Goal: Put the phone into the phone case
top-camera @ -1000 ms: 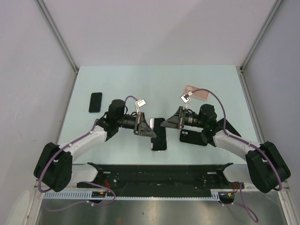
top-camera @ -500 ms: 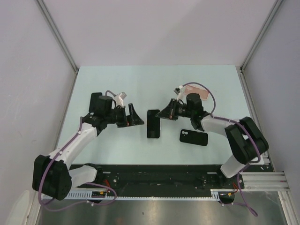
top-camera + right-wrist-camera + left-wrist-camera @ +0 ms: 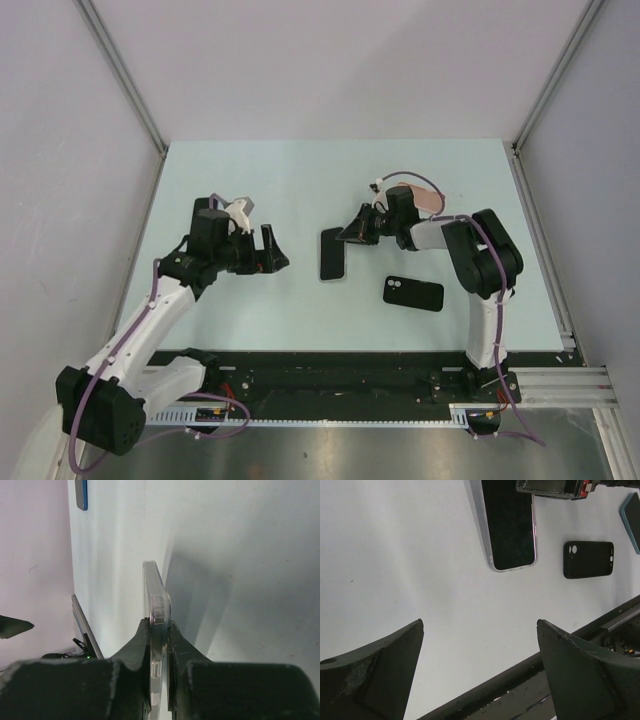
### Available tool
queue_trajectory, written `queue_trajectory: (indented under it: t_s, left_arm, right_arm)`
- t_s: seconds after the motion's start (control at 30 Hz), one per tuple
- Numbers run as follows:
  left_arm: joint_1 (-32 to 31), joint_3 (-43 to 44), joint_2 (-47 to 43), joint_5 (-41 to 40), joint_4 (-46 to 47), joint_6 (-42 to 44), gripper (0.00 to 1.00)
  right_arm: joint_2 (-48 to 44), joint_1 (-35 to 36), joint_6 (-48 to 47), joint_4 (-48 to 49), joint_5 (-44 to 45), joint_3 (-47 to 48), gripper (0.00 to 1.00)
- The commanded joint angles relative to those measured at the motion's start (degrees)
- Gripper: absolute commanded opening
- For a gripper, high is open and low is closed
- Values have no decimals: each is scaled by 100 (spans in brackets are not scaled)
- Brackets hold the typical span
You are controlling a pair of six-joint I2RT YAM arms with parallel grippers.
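The phone [image 3: 333, 256] has a black screen and sits in a clear case. My right gripper [image 3: 347, 232] is shut on its far end. In the right wrist view the phone [image 3: 156, 592] shows edge-on between the fingers of that gripper [image 3: 159, 625], and its shadow falls on the table. I cannot tell whether its near end touches the table. My left gripper [image 3: 274, 249] is open and empty, left of the phone. The left wrist view shows its spread fingers [image 3: 385, 665] over bare table, with the phone [image 3: 510, 525] further off.
A black phone case [image 3: 413, 293] lies right of the phone, near the front; it also shows in the left wrist view [image 3: 588, 559]. A pink case [image 3: 428, 199] lies behind the right wrist. A blue-edged thing [image 3: 80, 495] lies far left. The black front rail [image 3: 340, 362] runs along the near edge.
My left gripper has let go of the phone and pulled back to the left, open. My right gripper has carried the phone a little toward the back of the table.
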Motion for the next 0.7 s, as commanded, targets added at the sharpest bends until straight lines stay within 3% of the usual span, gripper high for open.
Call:
queue_trajectory:
  t_s: [0.0, 0.2, 0.4, 0.67]
  left_arm:
    - [24, 30, 261, -115, -157, 123, 98]
    - [24, 48, 367, 130, -70, 167, 98]
    - [24, 4, 280, 52, -52, 150, 98]
    - [24, 56, 306, -124, -61, 132, 98]
  right_arm:
    - [365, -114, -123, 188, 63, 282, 0]
    - [611, -219, 18, 170, 476, 431, 15]
    - [603, -272, 89, -128, 591, 598, 43]
    - [-46, -351, -535, -1507, 1170, 792, 54]
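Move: My right hand still pinches the clear-cased phone near its far right corner, just above the table. The phone's middle and the bare spot for it lie about 5 cm back, 3 cm left and roughly 2 cm below that hand. The black case is some 18 cm right and 15 cm back, the pink case about 20 cm right and 14 cm ahead. From my left hand the phone is about 7 cm ahead, 14 cm right and 12 cm down. I ease my right hand down about 2.5 cm while creeping forward, lay the cased phone on the table, and open the fingers to about half to let go of it. Then I draw off forward and a little right, some 4 cm forward in all. My left hand, empty and wide open, sinks about 2 cm early on and stays there. ##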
